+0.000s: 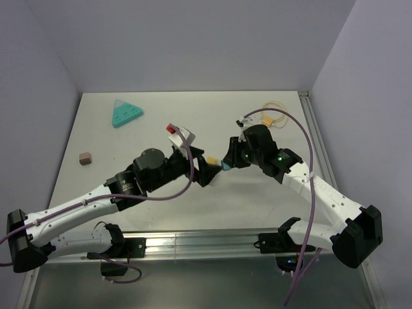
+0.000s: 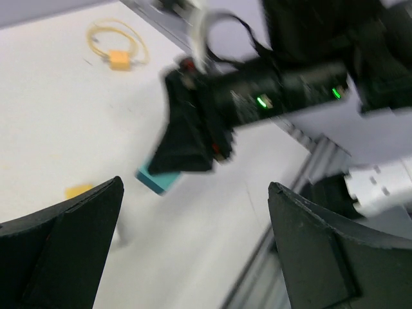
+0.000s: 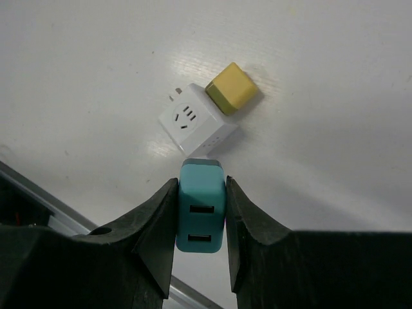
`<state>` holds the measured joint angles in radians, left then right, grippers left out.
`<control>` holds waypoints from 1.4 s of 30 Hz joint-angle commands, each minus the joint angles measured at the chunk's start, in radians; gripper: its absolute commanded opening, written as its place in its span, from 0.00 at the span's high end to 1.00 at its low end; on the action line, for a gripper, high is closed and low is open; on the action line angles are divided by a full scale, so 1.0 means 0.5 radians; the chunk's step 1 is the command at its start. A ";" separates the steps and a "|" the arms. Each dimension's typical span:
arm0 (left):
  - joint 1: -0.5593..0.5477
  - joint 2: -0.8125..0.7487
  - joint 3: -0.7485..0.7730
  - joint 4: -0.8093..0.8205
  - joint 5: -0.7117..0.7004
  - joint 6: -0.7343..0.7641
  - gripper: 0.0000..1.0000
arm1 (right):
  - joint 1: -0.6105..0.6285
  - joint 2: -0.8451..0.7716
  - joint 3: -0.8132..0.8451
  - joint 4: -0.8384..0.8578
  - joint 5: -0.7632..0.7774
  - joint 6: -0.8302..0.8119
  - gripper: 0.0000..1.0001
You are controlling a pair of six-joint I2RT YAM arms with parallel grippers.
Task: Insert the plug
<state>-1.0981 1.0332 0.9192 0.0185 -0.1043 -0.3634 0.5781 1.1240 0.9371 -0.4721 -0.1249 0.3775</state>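
Note:
My right gripper [image 3: 201,183] is shut on a teal plug [image 3: 201,207] whose two USB slots face the camera. Just past its far end, a white socket cube [image 3: 196,122] lies on the table with a yellow cube [image 3: 232,88] against it. In the top view the plug [image 1: 226,166] hangs at mid-table between the two grippers. My left gripper [image 2: 196,188] is open and empty, facing the right gripper [image 2: 188,149] and the plug [image 2: 157,181]. A yellow cube [image 2: 78,190] shows to the plug's left. In the top view the left gripper [image 1: 205,171] hides the socket.
A teal triangular block [image 1: 126,113] lies at the far left, and a small brown block [image 1: 84,158] sits near the left edge. A yellow cable loop [image 1: 273,112] rests at the far right. A metal rail [image 1: 206,241] runs along the near edge.

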 commanded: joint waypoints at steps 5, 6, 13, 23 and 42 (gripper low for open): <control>0.422 0.213 0.091 0.175 0.445 -0.126 0.01 | 0.000 0.105 0.129 0.211 0.164 -0.037 1.00; 0.444 0.265 0.128 0.147 0.421 -0.135 0.00 | 0.000 0.111 0.120 0.260 0.149 -0.067 1.00; 0.852 0.379 0.230 -0.031 0.297 -0.466 0.00 | 0.016 0.206 0.114 0.395 -0.002 -0.203 1.00; 1.595 0.394 0.128 -0.031 0.610 -0.593 0.01 | 0.187 0.485 0.309 0.389 0.063 -0.436 1.00; 1.782 0.293 0.070 -0.083 0.546 -0.562 0.00 | 0.384 0.973 0.743 -0.197 0.142 -0.841 1.00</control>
<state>-0.2070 1.1973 0.9527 -0.0353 0.1596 -0.6476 0.7727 1.6051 1.2758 -0.5522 -0.0818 -0.0029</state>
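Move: The socket block lies about 9 cm to the left of my right hand, 4 cm ahead and some 14 cm below it; the yellow plug beside the block is about 9 cm ahead of this hand and 7 cm left. From my empty left hand, the socket block is some 7 cm ahead, barely to the left and about 27 cm below, while the teal triangle block lies some 27 cm ahead and 32 cm left. I clear my wide-open left hand from over the socket block, forward then left towards the teal triangle block, sinking 5 cm and turning counter-clockwise. Keeping the teal plug pinched, my right hand edges forward, swings left about 10 cm towards the socket, then drops some 4 cm while easing slightly back right, turning counter-clockwise and tipping the fingers steeper downward. ##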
